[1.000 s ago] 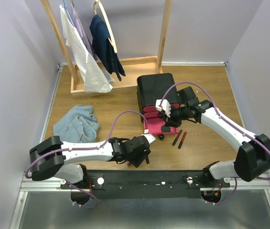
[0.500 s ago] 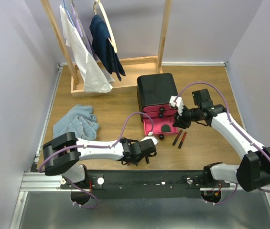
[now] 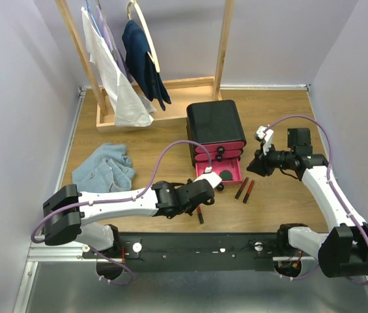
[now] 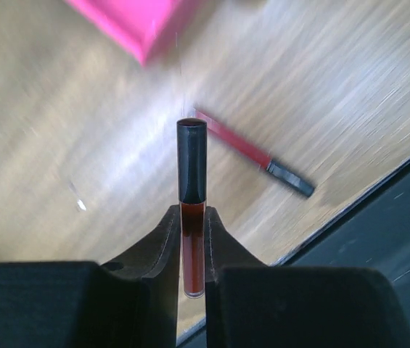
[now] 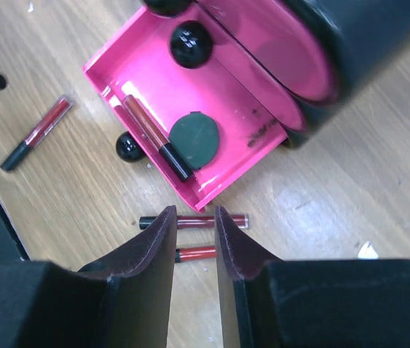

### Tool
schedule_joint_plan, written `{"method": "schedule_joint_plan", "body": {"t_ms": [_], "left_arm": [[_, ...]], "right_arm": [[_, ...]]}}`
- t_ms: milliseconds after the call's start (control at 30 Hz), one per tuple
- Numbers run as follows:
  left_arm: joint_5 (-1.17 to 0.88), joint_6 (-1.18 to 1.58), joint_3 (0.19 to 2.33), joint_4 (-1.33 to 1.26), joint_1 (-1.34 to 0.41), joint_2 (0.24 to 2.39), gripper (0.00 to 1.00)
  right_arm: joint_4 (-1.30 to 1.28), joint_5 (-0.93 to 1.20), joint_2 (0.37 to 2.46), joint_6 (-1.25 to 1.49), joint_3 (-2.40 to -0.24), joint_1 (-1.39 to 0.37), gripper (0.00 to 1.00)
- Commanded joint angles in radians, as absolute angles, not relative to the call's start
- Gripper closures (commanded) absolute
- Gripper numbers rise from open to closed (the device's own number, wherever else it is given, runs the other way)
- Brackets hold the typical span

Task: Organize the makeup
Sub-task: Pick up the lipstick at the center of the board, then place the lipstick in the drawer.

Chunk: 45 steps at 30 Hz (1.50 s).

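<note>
My left gripper (image 4: 191, 212) is shut on a slim dark red lip tube (image 4: 191, 167), black cap pointing away, held above the wood. From above, this gripper (image 3: 203, 195) hovers just in front of the open pink drawer (image 3: 230, 175). Another lip tube (image 4: 252, 151) lies on the table beyond it. The drawer (image 5: 121, 51) holds a lip tube (image 5: 150, 134) and a round dark green compact (image 5: 195, 140). My right gripper (image 5: 194, 212) is open and empty, above two lip tubes (image 5: 234, 220) (image 5: 197, 254) lying side by side right of the drawer.
The black box (image 3: 215, 124) with pink drawers stands mid-table. A light blue cloth (image 3: 103, 169) lies to the left. A wooden rack with hanging clothes (image 3: 138, 65) stands at the back. The black base rail (image 3: 190, 244) runs along the near edge.
My left gripper has shut on a lip tube and carried it up and back, towards the open drawer. The right arm has drawn back to the right, away from the drawer.
</note>
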State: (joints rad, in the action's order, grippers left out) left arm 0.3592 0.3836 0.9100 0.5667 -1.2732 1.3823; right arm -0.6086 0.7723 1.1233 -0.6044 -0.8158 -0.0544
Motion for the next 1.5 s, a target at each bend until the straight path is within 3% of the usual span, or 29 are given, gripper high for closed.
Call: {"method": "schedule_joint_plan", "body": {"t_ms": [0,500,833,967,1000,1100,1467], "left_arm": [[0.426,0.192,1.02,0.509,-1.278,1.371,0.96],[0.365,-0.145,1.304,0.45,-1.194,1.67,0.95],[0.382,-0.268,1.365,0.399,-1.174,1.807,0.92],[0.399,-0.287,1.371,0.379,-1.167,1.828,0.77],[0.4,-0.29,1.371,0.374,-1.166,1.829,0.67],[0.403,-0.291,1.374,0.362,-1.163,1.835,0.53],[0.402,-0.226,1.387,0.37,-1.161,1.793,0.47]], "right_arm": [[-0.537,0.879,1.066,-0.483,-0.755,0.021,0.65],[-0.453,0.919,1.031,-0.387,-0.718,0.1,0.65],[-0.44,0.925,1.023,-0.379,-0.709,0.107,0.65],[-0.445,0.925,1.023,-0.383,-0.707,0.109,0.65],[-0.445,0.925,1.022,-0.387,-0.707,0.11,0.65],[-0.445,0.927,1.023,-0.387,-0.707,0.11,0.65],[-0.527,1.004,1.034,-0.498,-0.71,0.11,0.65]]}}
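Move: The left gripper already pinches the lipstick. The open drawer it goes to has its middle about 13 cm ahead, 12 cm to the right and some 5 cm below; the green compact in it sits about 12 cm ahead and 14 cm right. The other table lipstick lies level with the hand, 5 cm right and 7 cm down. For the right hand the drawer is about 13 cm left, 1 cm ahead, 11 cm below. Carry the held lipstick forward and right to the open drawer, about 16 cm across, rising nearly 6 cm at first and then sinking some 3 cm over the drawer, while turning the wrist about 30 degrees, partly clockwise. There open the fingers to let the lipstick go, and hold still above it. Let the right gripper clear out a couple of centimetres right and up. ##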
